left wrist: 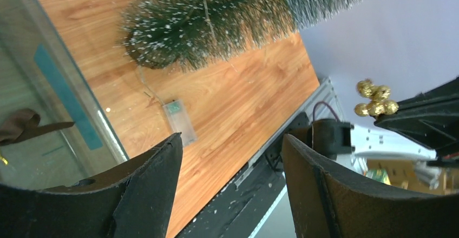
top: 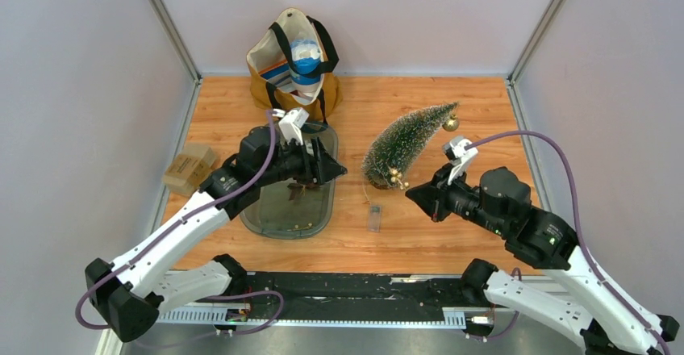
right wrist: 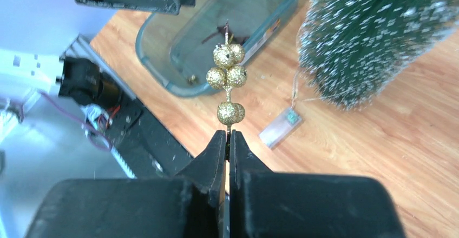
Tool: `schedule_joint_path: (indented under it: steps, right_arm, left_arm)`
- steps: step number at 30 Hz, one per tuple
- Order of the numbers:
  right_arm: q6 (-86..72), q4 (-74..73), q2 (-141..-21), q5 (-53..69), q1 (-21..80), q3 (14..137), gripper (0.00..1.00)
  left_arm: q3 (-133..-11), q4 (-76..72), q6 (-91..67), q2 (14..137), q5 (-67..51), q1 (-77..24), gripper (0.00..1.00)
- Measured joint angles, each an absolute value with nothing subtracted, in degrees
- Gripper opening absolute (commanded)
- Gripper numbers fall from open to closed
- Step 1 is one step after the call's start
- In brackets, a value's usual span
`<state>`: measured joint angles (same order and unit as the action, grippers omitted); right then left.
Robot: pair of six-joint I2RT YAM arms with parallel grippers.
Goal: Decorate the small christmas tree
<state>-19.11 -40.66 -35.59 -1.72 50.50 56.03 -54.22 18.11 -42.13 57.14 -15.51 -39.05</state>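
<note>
The small christmas tree [top: 406, 141] stands upright on the wooden table, with a gold ball [top: 450, 123] near its tip. My right gripper [right wrist: 227, 136] is shut on the thin stem of a gold glitter berry sprig [right wrist: 228, 74], held in the air in front of the tree. The sprig [top: 394, 180] hangs well clear of the lower needles. My left gripper [left wrist: 230, 143] hovers open and holds nothing at the right edge of the clear tray [top: 278, 219], facing the sprig [left wrist: 375, 99].
A small clear battery box [top: 373, 218] on a thin wire lies in front of the tree. The tray holds a brown item [left wrist: 20, 126] and small gold bits. A yellow tote bag [top: 293, 64] stands at the back. Cardboard boxes [top: 190, 169] sit at the left.
</note>
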Motion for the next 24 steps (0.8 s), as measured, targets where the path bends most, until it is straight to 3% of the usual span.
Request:
schedule_joint_path:
  steps: [7, 19, 22, 24]
  right_arm:
    - [-15.40, -47.22, -41.45, 11.44, 48.93, 58.15, 0.01]
    - [-12.45, -49.47, -44.16, 24.40, 48.93, 60.01, 0.01]
    - [-12.12, -49.47, -44.93, 26.37, 48.93, 60.01, 0.02]
    - [-12.08, -49.45, -45.58, 27.18, 48.93, 60.01, 0.02]
  left_arm:
    - [-58.39, 17.41, -34.79, 60.71, -24.91, -39.81, 0.75]
    - [-60.75, 18.37, -25.08, 64.53, -46.06, -40.91, 0.62]
    - [-60.75, 18.70, -23.64, 64.58, -50.04, -40.91, 0.51]
    - [-60.75, 18.72, -22.94, 64.84, -52.84, -40.91, 0.49]
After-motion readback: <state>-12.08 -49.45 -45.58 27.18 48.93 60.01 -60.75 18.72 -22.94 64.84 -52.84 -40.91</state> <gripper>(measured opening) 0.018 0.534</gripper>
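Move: The right hand already pinches the gold berry sprig, whose berries sit about 3 cm ahead and 3 cm to the left of its pads. From the open, empty left hand they are roughly 14 cm right and 3 cm back, near its own height; that left gripper is some 6 cm ahead and 17 cm left of the right hand. From the right hand, the tree's middle is about 14 cm straight ahead, 8 cm lower, and the battery box 4 cm ahead, 7 cm left, 27 cm below. Drawing back towards the robot, both hands close in on each other. The left, fingers ahead of the held berries, goes back about 9 cm and right 4 cm, turning some 40 degrees clockwise as its wide gap narrows part-way. The right keeps its pinch and carries the sprig back and left and a little down, away from the tree, turning counter-clockwise and tipping down. ##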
